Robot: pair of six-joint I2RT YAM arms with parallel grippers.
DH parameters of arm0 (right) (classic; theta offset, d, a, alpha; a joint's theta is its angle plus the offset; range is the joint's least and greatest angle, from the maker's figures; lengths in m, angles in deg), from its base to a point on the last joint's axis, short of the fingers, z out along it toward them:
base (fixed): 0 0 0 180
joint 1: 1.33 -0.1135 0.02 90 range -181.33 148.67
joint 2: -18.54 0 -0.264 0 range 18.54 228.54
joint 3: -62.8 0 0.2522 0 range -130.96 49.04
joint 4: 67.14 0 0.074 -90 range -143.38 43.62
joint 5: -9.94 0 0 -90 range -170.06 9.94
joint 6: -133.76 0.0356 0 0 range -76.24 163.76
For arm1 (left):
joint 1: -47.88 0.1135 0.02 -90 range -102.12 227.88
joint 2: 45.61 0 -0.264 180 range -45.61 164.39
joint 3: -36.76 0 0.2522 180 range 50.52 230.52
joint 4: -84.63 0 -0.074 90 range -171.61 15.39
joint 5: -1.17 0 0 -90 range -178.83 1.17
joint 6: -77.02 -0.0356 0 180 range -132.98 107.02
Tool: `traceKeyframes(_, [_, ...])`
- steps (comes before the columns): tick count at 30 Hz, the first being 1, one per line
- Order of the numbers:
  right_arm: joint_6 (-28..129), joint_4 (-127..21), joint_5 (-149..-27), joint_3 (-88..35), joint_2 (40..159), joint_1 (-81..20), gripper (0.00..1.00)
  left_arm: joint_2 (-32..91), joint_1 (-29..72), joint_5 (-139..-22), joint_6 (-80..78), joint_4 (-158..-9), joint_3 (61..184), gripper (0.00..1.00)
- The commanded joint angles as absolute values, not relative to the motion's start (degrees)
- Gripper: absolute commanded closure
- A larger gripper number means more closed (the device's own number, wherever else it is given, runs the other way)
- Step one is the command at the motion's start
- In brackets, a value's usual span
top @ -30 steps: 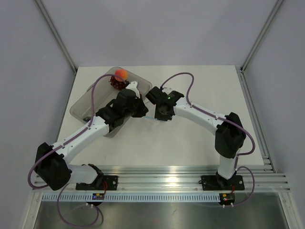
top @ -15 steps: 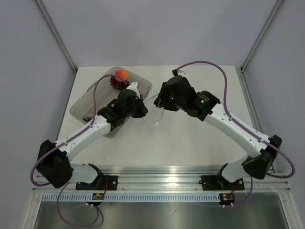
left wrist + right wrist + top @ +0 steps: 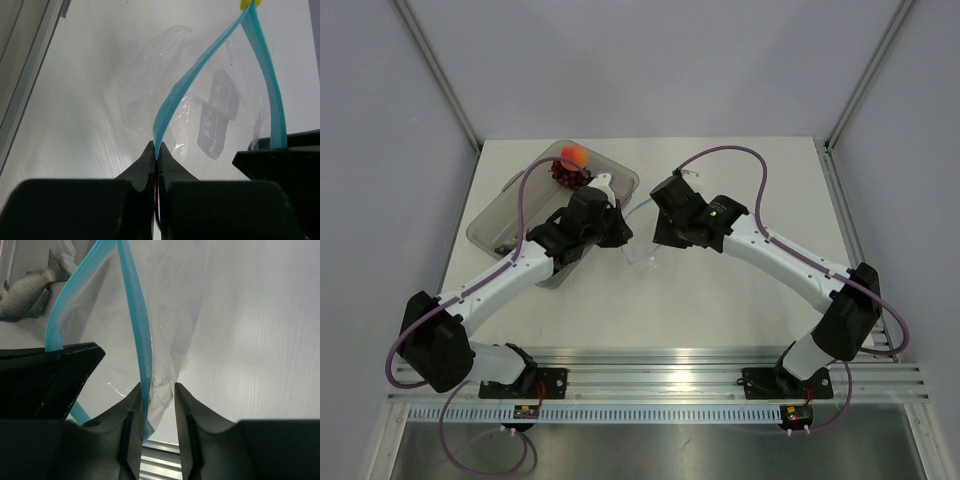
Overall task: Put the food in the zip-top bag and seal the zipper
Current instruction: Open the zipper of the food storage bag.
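Note:
The clear zip-top bag hangs between the two grippers, its mouth spread open. My left gripper is shut on one lip of the blue-teal zipper. My right gripper is open; the other lip of the zipper and some bag film lie between its fingers, against the left one. The orange-red fruit and the dark grapes sit in the far corner of the grey tray, behind the left gripper. The right gripper is just right of the bag.
A grey toy fish lies in the tray, seen at the upper left of the right wrist view. Aluminium rails run along the table's near edge and right side. A yellow tab marks the zipper's far end.
The right gripper has opened and its arm has swung out and back; its jaws now straddle the zipper lip. The left arm still pinches the zipper in the same place.

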State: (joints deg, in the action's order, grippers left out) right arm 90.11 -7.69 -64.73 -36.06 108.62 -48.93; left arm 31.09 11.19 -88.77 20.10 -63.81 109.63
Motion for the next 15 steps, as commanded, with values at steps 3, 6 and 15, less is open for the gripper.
traceKeyframes(3, [93.1,-8.2,-63.5,-33.8,108.1,-48.7,0.97,29.6,11.4,-88.6,20.3,-66.5,108.4,1.0])
traceKeyframes(6, [93.4,-10.0,-63.7,-31.9,107.0,-48.9,1.0,30.2,11.5,-88.7,20.2,-66.8,107.1,1.0])
traceKeyframes(15, [93.2,-3.3,-59.8,-37.4,109.9,-49.5,1.0,30.2,11.7,-96.2,16.4,-59.0,112.3,0.01])
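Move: The right gripper, half open, has the right-hand blue zipper band between its fingers, about 1 cm left of its centre. The left gripper is shut on the left-hand band, roughly 9 cm left of the right gripper; the right-hand band lies some 8 cm to the left gripper's right, level with it. The yellow slider is about 8 cm ahead and 6 cm right of the left gripper. Shut the right fingers on the right-hand band and sink about 3 cm, easing about 1 cm back and 1 cm right, keeping the pinch. Lower the left gripper about 2 cm with its band, then open its fingers wide to let that band go, drifting 1–2 cm left at the end. ##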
